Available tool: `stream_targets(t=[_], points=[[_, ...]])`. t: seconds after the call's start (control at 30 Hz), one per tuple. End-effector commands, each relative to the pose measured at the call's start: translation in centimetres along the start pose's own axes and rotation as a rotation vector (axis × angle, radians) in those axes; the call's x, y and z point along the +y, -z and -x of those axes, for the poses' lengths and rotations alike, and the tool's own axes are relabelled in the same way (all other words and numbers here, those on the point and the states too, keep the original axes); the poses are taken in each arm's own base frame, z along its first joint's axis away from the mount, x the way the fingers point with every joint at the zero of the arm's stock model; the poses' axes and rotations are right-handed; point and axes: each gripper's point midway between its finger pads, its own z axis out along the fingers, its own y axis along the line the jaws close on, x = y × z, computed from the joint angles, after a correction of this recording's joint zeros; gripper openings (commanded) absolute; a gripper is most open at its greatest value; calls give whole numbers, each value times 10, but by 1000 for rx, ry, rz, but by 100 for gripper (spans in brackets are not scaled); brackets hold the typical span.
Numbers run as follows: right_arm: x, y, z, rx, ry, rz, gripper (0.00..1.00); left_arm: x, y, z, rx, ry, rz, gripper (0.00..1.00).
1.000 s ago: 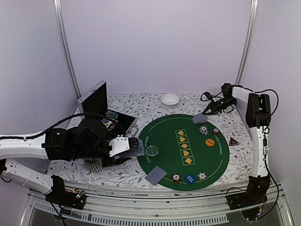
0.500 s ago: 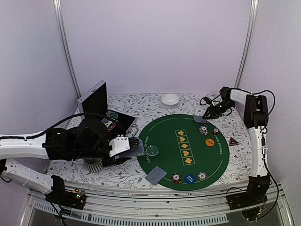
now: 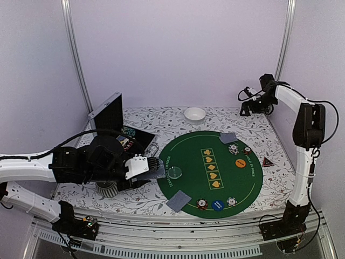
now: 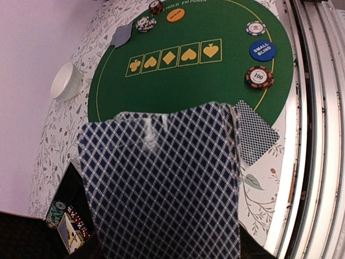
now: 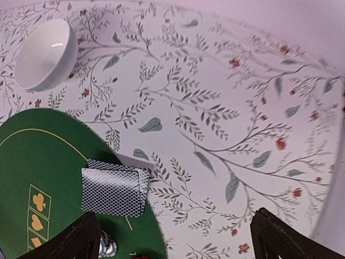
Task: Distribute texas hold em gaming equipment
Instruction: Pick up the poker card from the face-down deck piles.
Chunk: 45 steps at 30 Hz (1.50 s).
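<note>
My left gripper [image 3: 152, 169] hovers left of the round green mat [image 3: 186, 151], shut on a stack of playing cards [image 4: 161, 183] whose blue-diamond backs hide its jaws. Two overlapping cards [image 5: 114, 191] lie face down on the mat's far edge. Another card pile [image 3: 178, 200] lies at the near edge beside a reddish-brown chip [image 3: 202, 204], a blue button [image 3: 218, 205] and a white chip [image 3: 231, 202]. An orange button [image 3: 240, 162], two chips [image 3: 233, 149] and a red triangular marker [image 3: 267, 162] sit at the right. My right gripper [image 3: 252, 106] is raised over the far right corner, open and empty.
A small white bowl [image 3: 194, 114] stands behind the mat. A ribbed grey mug [image 3: 109, 188] sits under my left arm. An open black case [image 3: 110, 114] stands at the back left. Metal frame posts [image 3: 284, 38] rise at both rear corners.
My right gripper opened and left the cards on the mat's far edge, then lifted back toward the far right corner. The left arm and its cards have not moved.
</note>
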Motion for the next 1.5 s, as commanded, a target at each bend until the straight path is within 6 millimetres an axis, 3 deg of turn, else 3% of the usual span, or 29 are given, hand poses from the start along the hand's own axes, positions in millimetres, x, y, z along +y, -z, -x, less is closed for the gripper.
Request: stream_targets(t=[0.0,0.07,0.1,0.13,0.17,0.23,0.3,0.4,0.57,0.7,0.83,1.13,1.23,1.47], points=[[59,92,60,-230,138,-223,99,8,1,5,-23,9,20,55],[118,122,73,-350,246,-210,99,9,2,6,-26,9,25,55],[159,149,76,-430,315,-153,99,9,2,5,-26,9,28,55],[197,152,70,-462,375,-63,99,9,2,5,-27,7,29,55],[236,175,66,-535,429,43,99,9,2,5,-28,8,30,55],[306,195,43,-611,472,285,99,9,2,5,-28,6,31,55],[363,206,14,-634,491,521,99,10,2,5,-25,6,33,55],[423,205,-26,-592,414,770,99,10,1,5,-25,4,34,55],[493,178,-81,-459,399,920,99,11,0,3,-19,3,46,55],[521,161,-104,-386,407,985,99,11,-1,3,-18,2,46,55],[532,136,-115,-316,371,999,99,12,0,1,-17,4,55,55],[522,81,-121,-213,289,840,98,15,2,2,-25,2,69,55],[516,76,-125,-196,286,801,97,16,2,2,-26,2,74,54],[498,91,-123,-226,298,730,95,16,3,3,-36,10,70,53]])
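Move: The face-down deck, still clamped in the left hand and some 2 cm forward, 2 cm right and 2 cm below that hand's point, lies about 36 cm back, 40 cm left and 4 cm above the empty right hand. From the right hand, the clear dealer button lies some 28 cm back and 35 cm left, and the near-edge card about 42 cm back and 33 cm left. The card just dealt lies roughly 7 cm back and 8 cm left; all three are about 12 cm below. To the deck, which the left hand keeps almost still in its grip, the right hand swings left some 40 cm and back about 33 cm, arching over the mat: first up about 23 cm, then down some 16. Its wrist rolls left side up and turns counter-clockwise, each about 35 degrees; its wide-open fingers ease slightly forward as they come around the deck's free end, contact unclear. ##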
